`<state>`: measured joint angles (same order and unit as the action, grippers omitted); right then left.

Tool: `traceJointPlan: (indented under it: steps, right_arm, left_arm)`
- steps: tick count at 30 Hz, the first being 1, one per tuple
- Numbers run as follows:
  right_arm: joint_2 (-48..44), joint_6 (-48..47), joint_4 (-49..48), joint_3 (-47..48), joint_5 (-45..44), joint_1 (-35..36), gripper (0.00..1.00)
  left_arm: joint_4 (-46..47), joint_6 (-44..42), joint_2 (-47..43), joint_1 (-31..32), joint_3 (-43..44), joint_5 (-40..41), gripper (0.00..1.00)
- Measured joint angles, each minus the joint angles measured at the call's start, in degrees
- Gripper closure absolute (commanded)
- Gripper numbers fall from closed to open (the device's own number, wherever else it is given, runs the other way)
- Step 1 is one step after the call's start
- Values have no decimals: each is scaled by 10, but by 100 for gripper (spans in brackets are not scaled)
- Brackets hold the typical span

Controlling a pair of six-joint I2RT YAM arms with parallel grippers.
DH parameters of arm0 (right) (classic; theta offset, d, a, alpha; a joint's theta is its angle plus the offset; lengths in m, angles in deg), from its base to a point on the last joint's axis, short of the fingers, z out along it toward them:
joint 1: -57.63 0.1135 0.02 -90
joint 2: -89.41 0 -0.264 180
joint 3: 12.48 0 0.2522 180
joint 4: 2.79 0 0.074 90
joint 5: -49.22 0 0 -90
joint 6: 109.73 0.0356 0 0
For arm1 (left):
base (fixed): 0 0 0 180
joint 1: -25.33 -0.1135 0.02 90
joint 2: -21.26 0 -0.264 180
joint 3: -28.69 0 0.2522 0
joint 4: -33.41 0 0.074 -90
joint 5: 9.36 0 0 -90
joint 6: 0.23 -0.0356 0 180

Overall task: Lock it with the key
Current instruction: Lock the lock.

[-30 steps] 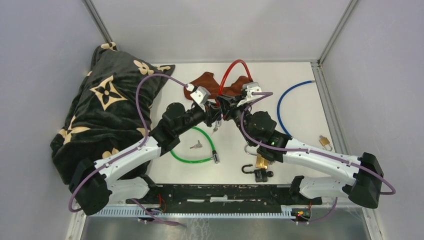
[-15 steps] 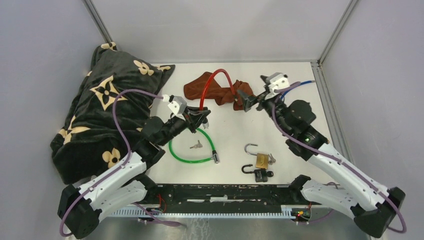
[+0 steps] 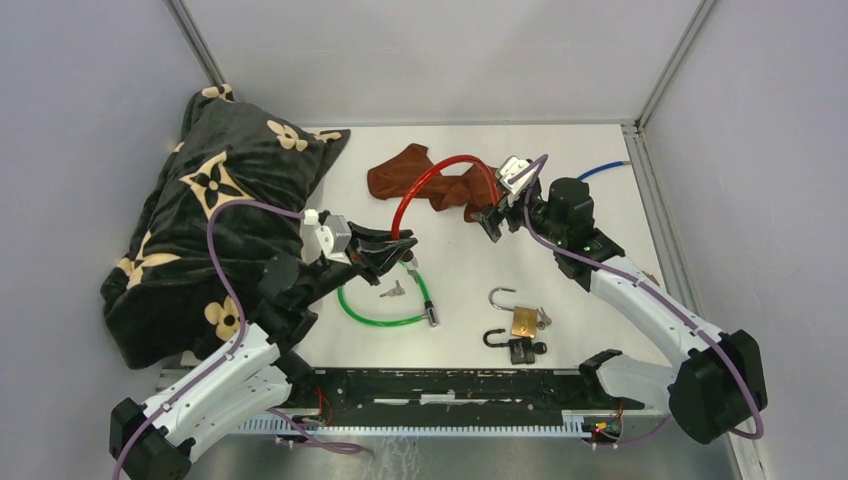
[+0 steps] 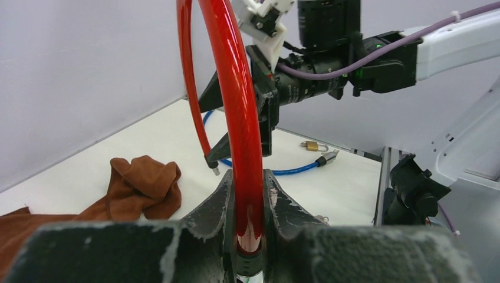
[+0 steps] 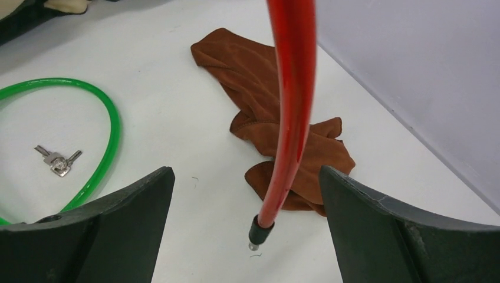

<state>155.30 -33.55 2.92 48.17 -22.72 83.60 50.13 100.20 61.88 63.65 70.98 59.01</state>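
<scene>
A red cable lock (image 3: 440, 165) arches above the table. My left gripper (image 3: 403, 243) is shut on one end of the red cable (image 4: 236, 88); in the left wrist view the left gripper (image 4: 248, 184) pinches it just above a black collar. The cable's free end (image 5: 259, 230), a black cap with a metal tip, hangs between the wide-open fingers of my right gripper (image 5: 246, 172) and touches neither. In the top view the right gripper (image 3: 487, 218) hovers beside the brown cloth. A small bunch of keys (image 3: 393, 291) lies inside the green cable loop, also showing in the right wrist view as the keys (image 5: 56, 160).
A green cable lock (image 3: 385, 318) lies front centre. The brown cloth (image 3: 420, 175) is at the back. A brass padlock (image 3: 522, 320) and a black padlock (image 3: 518, 349) sit near the front. A blue cable (image 3: 600, 170) lies back right, a patterned dark blanket (image 3: 215, 210) on the left.
The two grippers, together a second ago, have parted. The right gripper opened and moved to the red cable's free end. The left arm drew back left with its end.
</scene>
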Motion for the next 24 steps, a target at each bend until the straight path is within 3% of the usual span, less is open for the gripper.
traceJointPlan:
  steps: [13, 20, 22, 24]
  right_arm:
    - [22, -11, -44, -14, -11, -7, 54]
    - [52, 20, -79, -17, 0, -7, 49]
    - [64, 26, -83, -17, 0, -7, 53]
    - [73, 32, -85, -17, -1, -7, 65]
  left_arm:
    - [1, 3, -9, 0, 0, -30, 98]
    - [2, 9, -9, 0, 0, -36, 98]
    - [2, 9, -10, 0, 0, -40, 98]
    - [2, 9, -10, 0, 0, -41, 98]
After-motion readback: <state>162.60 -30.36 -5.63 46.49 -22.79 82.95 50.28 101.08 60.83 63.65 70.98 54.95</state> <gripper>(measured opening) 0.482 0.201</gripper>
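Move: The red cable's free end hangs just beyond the right hand's open fingers, about 2 cm ahead, 1 cm to the left and 2 cm lower. From that hand the brown cloth lies on the table some 13 cm ahead, 12 cm left and 20 cm down; the green lock's loop is about 10 cm back and 25 cm left, equally low. From the left hand, already gripping the cable's other end, the free end is roughly 12 cm ahead, 17 cm right and 10 cm below. The right hand works its fingers around the red cable's hanging free end, easing forward a little over 2 cm and sinking about 3 cm, most of that sinking late, while its wide-open fingers close to about half with the cable between them, not yet pinched. The left hand keeps its grip on the other end of the cable and draws back about 1.5 cm towards its base, turning only slightly. ##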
